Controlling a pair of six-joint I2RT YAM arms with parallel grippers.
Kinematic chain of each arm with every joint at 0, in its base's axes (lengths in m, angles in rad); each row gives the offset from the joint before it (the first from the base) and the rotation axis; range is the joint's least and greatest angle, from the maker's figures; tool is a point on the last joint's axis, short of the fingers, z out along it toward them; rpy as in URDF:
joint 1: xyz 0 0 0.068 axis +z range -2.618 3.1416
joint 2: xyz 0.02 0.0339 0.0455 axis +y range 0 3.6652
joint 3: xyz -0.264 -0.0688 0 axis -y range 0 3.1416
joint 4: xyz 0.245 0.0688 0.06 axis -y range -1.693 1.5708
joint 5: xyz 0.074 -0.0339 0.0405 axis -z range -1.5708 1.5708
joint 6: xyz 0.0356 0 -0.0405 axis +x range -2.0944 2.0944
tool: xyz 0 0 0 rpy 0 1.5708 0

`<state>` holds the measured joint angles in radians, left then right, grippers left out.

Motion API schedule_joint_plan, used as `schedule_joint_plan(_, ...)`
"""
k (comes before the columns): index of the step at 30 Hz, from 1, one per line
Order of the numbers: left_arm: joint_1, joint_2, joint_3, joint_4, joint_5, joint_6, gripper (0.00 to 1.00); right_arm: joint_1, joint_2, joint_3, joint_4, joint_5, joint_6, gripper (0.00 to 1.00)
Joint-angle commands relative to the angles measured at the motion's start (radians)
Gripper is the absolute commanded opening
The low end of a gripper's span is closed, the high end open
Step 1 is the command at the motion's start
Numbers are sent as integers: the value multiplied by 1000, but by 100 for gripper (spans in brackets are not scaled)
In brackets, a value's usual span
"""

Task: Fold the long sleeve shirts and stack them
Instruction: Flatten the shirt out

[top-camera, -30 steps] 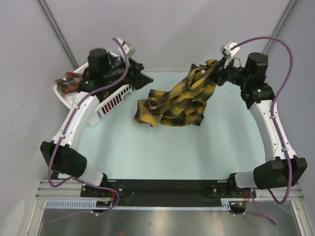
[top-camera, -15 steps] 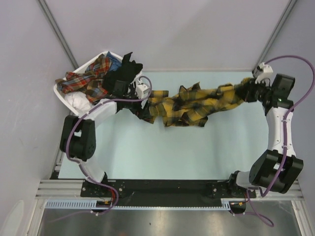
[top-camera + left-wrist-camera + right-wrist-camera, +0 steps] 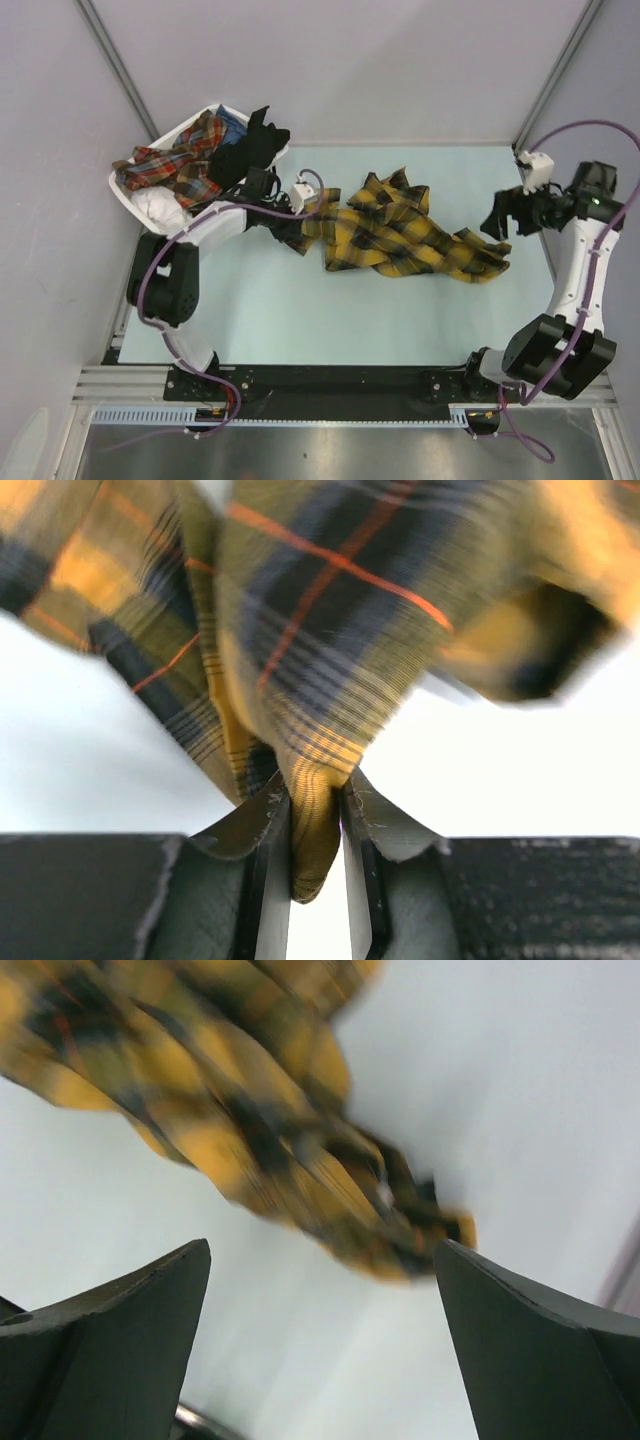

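Note:
A mustard-yellow and black plaid long sleeve shirt (image 3: 410, 240) lies crumpled across the middle of the pale table. My left gripper (image 3: 292, 228) is at its left end. In the left wrist view that gripper (image 3: 315, 790) is shut on a fold of the plaid cloth (image 3: 330, 630), pinched between both fingers. My right gripper (image 3: 497, 222) hangs just beyond the shirt's right end with its jaws wide apart. In the right wrist view the gripper (image 3: 322, 1250) holds nothing, and the blurred shirt (image 3: 250, 1130) lies ahead of it.
A white slatted basket (image 3: 122, 193) stands at the back left corner. It holds a red plaid shirt (image 3: 165, 165), a black garment (image 3: 255, 140) and white cloth (image 3: 160, 210). Grey walls close in the table at the back and sides.
My right gripper opened and let go of the shirt, whose right end dropped to the table. My left gripper closed on the shirt's left edge.

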<state>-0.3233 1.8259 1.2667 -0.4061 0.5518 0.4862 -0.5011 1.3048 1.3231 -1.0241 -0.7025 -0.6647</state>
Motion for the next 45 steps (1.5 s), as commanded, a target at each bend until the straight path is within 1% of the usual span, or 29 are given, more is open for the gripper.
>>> schedule_joint_plan(1,-54,-191,-123,-2,-41,195,27,247,53,137,-28,-49,-27,99)
schedule_joint_plan(2,-59,-215,-145,6,-47,222,27,307,68,148,-8,-39,-9,98)
schedule_joint_plan(3,-65,-237,-167,16,-56,238,28,422,106,145,54,-5,31,98)
schedule_joint_plan(5,-86,-296,-233,44,-87,299,29,498,161,152,113,18,46,96)
schedule_joint_plan(7,-109,-335,-282,61,-113,336,30,606,279,217,148,34,36,95)
schedule_joint_plan(9,-118,-355,-306,79,-138,367,31,653,368,298,130,55,27,95)
schedule_joint_plan(10,-125,-364,-328,99,-144,374,32,683,467,376,121,61,19,96)
schedule_joint_plan(12,-131,-372,-340,115,-162,384,34,691,562,470,89,61,17,96)
schedule_joint_plan(13,-131,-373,-345,121,-168,385,34,693,641,563,72,61,16,96)
schedule_joint_plan(14,-131,-373,-346,121,-173,390,36,694,689,611,55,60,10,96)
schedule_joint_plan(18,-131,-393,-372,144,-191,402,41,704,846,793,-68,54,-18,95)
schedule_joint_plan(19,-131,-395,-378,142,-194,400,41,707,875,821,-94,48,-29,92)
schedule_joint_plan(20,-129,-395,-377,144,-202,384,44,717,917,879,-164,41,-48,83)
schedule_joint_plan(22,-108,-390,-366,125,-204,361,47,727,956,925,-259,20,-81,75)
schedule_joint_plan(23,-96,-392,-360,121,-201,333,50,728,971,950,-356,11,-96,67)
schedule_joint_plan(25,-48,-387,-325,95,-166,287,54,725,962,938,-433,-18,-154,61)
schedule_joint_plan(27,-19,-381,-270,55,-133,256,63,717,917,876,-491,-40,-193,51)
schedule_joint_plan(28,4,-373,-250,47,-113,221,65,716,892,848,-492,-43,-196,44)
schedule_joint_plan(29,13,-369,-228,40,-99,204,67,717,869,820,-492,-45,-205,24)
schedule_joint_plan(31,33,-343,-158,26,-81,154,69,723,797,746,-490,-45,-225,1)
schedule_joint_plan(33,39,-314,-83,24,-50,124,71,725,740,697,-492,-58,-223,0)
schedule_joint_plan(35,40,-253,-29,18,-5,80,73,742,636,578,-475,-60,-236,0)
schedule_joint_plan(36,38,-232,27,13,11,62,73,753,596,527,-455,-48,-234,0)
schedule_joint_plan(37,35,-203,55,10,28,30,74,774,502,399,-421,-32,-213,0)
schedule_joint_plan(38,32,-159,84,0,49,22,75,789,454,342,-333,12,-199,0)
schedule_joint_plan(39,26,-136,139,-23,103,15,76,805,406,273,-285,35,-187,0)
schedule_joint_plan(40,9,-119,161,-33,127,14,77,817,355,219,-236,58,-167,0)
schedule_joint_plan(41,-2,-91,177,-39,152,14,78,840,279,127,-162,75,-142,0)
schedule_joint_plan(45,-71,-38,197,-66,288,55,79,872,139,-28,-53,146,-84,0)
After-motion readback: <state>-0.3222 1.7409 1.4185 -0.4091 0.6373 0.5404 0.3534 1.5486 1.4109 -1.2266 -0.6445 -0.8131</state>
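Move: Across the table's middle lies the shirt; the part the right hand goes for is about 24 cm to its left, 11 cm ahead and roughly 12 cm below. The shirt's right sleeve end lies almost straight under this hand, some 3 cm left and 14 cm down. The left hand still pinches the shirt's left end; the shirt's middle is about 26 cm to its right, 5 cm ahead and slightly lower, the basket some 23 cm left and 15 cm ahead. Sweeping some 24 cm left and 16 cm forward while turning counter-clockwise, the open right hand sinks onto the shirt's middle, shuts on the cloth and drags it back towards the bases about 20 cm, rising a little. The left hand pulls its end back about 7 cm, gradually opens and lets go, then lifts roughly 10 cm and comes forward again. ##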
